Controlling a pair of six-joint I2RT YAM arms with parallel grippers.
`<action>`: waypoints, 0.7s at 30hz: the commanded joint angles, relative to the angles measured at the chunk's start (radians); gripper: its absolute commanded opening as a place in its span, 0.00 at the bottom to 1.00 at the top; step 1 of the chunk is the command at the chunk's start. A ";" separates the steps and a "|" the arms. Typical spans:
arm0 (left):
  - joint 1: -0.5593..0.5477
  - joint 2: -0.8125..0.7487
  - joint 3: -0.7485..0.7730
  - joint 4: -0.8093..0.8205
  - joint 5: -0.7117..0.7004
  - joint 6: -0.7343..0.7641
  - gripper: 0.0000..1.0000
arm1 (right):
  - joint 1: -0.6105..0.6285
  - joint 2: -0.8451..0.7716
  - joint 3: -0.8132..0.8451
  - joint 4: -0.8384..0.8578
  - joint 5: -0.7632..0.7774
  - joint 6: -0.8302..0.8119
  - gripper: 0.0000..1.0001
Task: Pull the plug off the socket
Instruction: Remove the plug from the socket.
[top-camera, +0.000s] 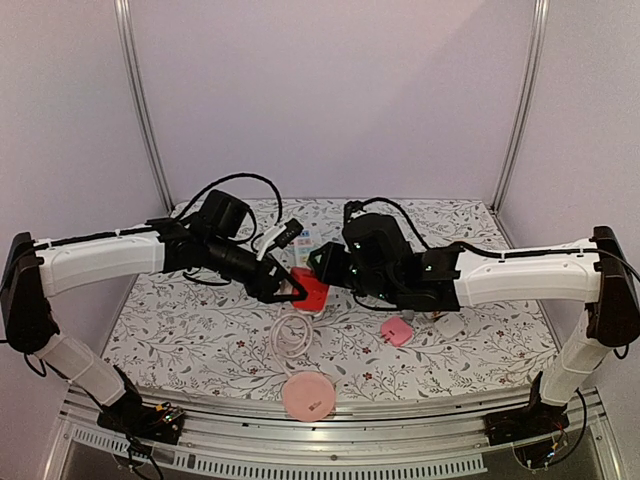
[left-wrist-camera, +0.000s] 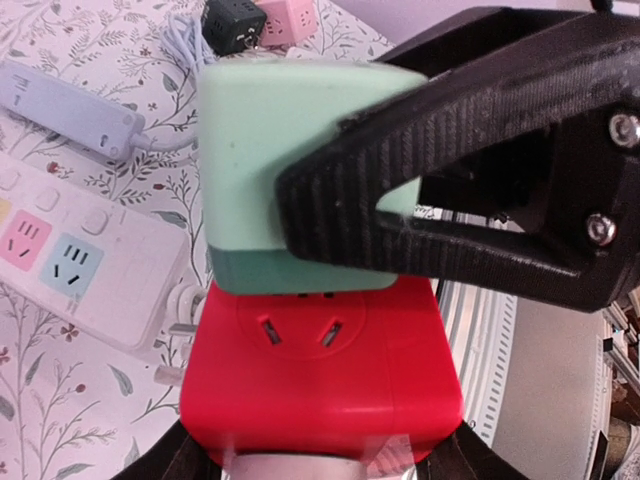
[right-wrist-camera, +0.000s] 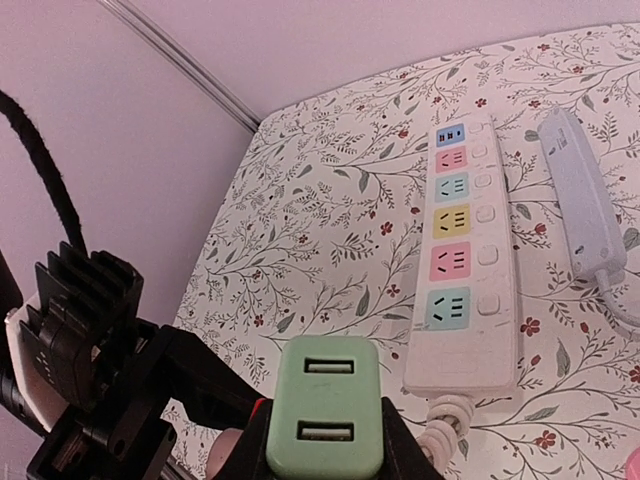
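A red cube socket (left-wrist-camera: 320, 370) is clamped in my left gripper (left-wrist-camera: 320, 450), whose dark fingers hug its two lower corners. A mint-green USB plug (left-wrist-camera: 290, 170) sits on the socket's far end, with only a thin dark sliver of its prongs showing at the joint. My right gripper (right-wrist-camera: 322, 445) is shut on the green plug (right-wrist-camera: 323, 420), one black finger on each side. From above, the left gripper (top-camera: 285, 285) with the red socket (top-camera: 312, 292) and the right gripper (top-camera: 325, 262) meet at the table's middle.
A white power strip with coloured outlets (right-wrist-camera: 462, 250) and a slim pale strip (right-wrist-camera: 585, 200) lie beyond the grippers. Nearer the front are a coiled white cable (top-camera: 292, 335), a pink cube (top-camera: 396, 331) and a round pink disc (top-camera: 308, 397).
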 joint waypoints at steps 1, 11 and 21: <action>-0.005 -0.050 0.027 -0.026 -0.145 0.062 0.28 | -0.020 -0.042 -0.008 -0.184 0.062 -0.004 0.00; -0.092 -0.091 0.013 -0.048 -0.222 0.146 0.28 | -0.064 -0.020 0.005 -0.195 -0.024 0.057 0.00; -0.036 -0.097 0.021 -0.030 -0.175 0.101 0.28 | -0.065 -0.029 -0.002 -0.222 -0.003 0.052 0.00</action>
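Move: The red socket, gripped by the left hand, sits right under the green plug in the right fingers: its middle is about 3 cm back, 3 cm left and 4 cm below the right hand. On the table some 20 cm lower, the white strip's middle lies roughly 20 cm ahead and 4 cm left of that hand, the pink plug 4 cm back and 19 cm right. From the left hand the green plug is about 4 cm ahead, 5 cm right and 5 cm up. Rightward and down, about 5 cm in all and slightly forward, the right hand draws the green plug away from the red socket, keeping its grip and tipping its fingers a little further down. Both hands first sink about 1 cm together; then the left, still gripping the socket, eases roughly 1 cm left and tilts some 10 degrees, fingers lower. ##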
